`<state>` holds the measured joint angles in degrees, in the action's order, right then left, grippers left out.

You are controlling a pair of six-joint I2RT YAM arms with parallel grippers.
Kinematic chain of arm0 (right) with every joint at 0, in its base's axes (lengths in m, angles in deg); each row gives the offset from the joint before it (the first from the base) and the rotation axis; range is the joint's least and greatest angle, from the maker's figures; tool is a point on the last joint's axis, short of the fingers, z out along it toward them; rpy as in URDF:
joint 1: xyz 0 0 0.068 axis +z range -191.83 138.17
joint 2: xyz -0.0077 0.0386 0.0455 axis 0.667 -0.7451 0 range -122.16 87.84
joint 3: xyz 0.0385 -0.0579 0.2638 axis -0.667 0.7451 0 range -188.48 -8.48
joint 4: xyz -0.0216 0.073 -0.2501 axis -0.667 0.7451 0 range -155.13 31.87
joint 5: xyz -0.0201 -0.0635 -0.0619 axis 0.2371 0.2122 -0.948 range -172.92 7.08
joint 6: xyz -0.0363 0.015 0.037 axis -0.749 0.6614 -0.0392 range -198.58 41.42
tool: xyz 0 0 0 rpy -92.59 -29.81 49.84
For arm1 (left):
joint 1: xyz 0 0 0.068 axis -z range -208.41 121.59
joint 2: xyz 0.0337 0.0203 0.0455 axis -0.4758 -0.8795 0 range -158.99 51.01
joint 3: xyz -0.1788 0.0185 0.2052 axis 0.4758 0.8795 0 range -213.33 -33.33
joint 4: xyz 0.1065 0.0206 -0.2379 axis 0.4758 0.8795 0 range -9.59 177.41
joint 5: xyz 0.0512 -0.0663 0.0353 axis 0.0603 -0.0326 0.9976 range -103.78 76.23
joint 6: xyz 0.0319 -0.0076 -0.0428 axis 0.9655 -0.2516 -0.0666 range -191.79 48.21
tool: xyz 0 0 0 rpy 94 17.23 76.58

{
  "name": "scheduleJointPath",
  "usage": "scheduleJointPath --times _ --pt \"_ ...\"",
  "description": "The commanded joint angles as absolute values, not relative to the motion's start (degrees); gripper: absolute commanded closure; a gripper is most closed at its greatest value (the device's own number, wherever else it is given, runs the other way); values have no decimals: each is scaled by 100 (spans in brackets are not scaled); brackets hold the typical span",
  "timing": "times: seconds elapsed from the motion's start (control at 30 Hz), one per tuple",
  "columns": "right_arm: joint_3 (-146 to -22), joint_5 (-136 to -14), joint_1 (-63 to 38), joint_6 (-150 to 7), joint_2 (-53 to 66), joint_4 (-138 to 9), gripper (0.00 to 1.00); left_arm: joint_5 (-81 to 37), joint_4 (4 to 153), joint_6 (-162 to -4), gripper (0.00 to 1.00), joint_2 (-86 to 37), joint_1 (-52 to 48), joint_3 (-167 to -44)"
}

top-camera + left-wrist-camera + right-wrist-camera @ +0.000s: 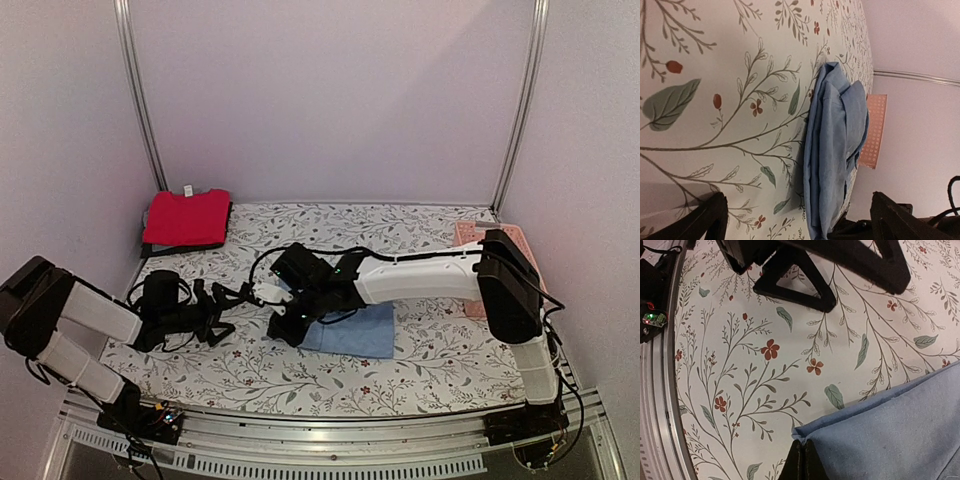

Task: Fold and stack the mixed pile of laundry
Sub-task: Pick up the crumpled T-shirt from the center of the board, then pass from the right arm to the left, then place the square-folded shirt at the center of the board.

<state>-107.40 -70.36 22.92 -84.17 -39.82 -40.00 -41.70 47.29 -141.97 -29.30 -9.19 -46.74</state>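
A folded light blue shirt (352,330) lies on the floral tablecloth (420,365) at mid table. My right gripper (290,328) reaches in from the right and is shut on the shirt's near left corner. In the right wrist view its fingers (803,442) are pressed together with the puckered corner of the shirt (890,430) between their tips. My left gripper (222,312) stands open just left of it, aimed at the shirt (832,150), with nothing between its fingers (800,220). The red garment (186,218) lies folded at the back left corner.
A pink slatted basket (468,235) sits at the back right, partly behind the right arm, and shows beyond the shirt as the basket (874,130) in the left wrist view. The left gripper's black fingers (800,287) are close ahead of the right wrist. Walls enclose the table.
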Motion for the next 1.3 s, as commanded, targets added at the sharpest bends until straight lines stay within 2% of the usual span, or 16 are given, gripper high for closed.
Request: scheduleJointPath --times 0.0,0.27,0.37,0.53,0.67,0.77,0.83,0.87,1.03,1.1,1.23,1.27 --pt "-10595 -6706 2233 -8451 -3539 -4513 100 -4450 3693 -14647 1 -3684 -596 -4856" --pt "-10512 -6605 2233 -8513 -3533 -4575 100 -4651 2722 -15047 0 -4904 148 -5531" --pt "-10605 -6606 2237 -8509 -3588 -4566 100 -4794 2677 -15153 5 -5385 359 -5801" --pt "-10815 -6575 2250 -8533 -3735 -4485 100 -4908 2565 -15271 29 -5881 490 -6074" --pt "-10792 -6613 2270 -8589 -3767 -4432 98 -5000 3168 -14806 48 -5967 473 -6463" --pt "-10722 -6740 2268 -8605 -3658 -4442 83 -5138 3726 -14369 74 -6005 362 -6821" --pt "-10629 -6974 2253 -8584 -3489 -4447 74 -5191 4227 -14005 96 -5971 223 -7044" --pt "-10559 -7113 2227 -8526 -3405 -4458 67 -5161 4872 -13686 100 -5896 145 -7217" --pt "-9872 -7682 1913 -8019 -2570 -4618 34 -4068 8278 -11353 100 -5771 17 -8874" --pt "-9523 -7833 1751 -7813 -2175 -4643 26 -3451 9359 -10582 100 -5938 3 -9684" --pt "-8824 -7663 1293 -7355 -1432 -4770 3 -2271 11082 -9361 100 -6608 -144 -11479" --pt "-8595 -7513 1166 -7284 -1278 -4906 1 -2131 11401 -9204 100 -6777 -239 -11852"
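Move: My right hand already pinches the folded T-shirt's near left corner. The spot on the raised left edge that my left hand goes for is about 11 cm to its right, 2 cm ahead and 3 cm lower; from my right hand the same spot is some 8 cm ahead, 3 cm right and 4 cm lower. From my left hand, the red stack sits roughly 27 cm ahead and 19 cm left, and the basket about 58 cm right and 13 cm ahead, both slightly lower. While my right hand raises the T-shirt's corner about 3 cm and holds it there, my open left hand sweeps some 12 cm right onto the left edge, sinks a little and pinches it. My right fingers then open and let go, backing off right, up and forward, as my left hand pulls the T-shirt forward about 11 cm, rising at the end and twisting its wrist. ##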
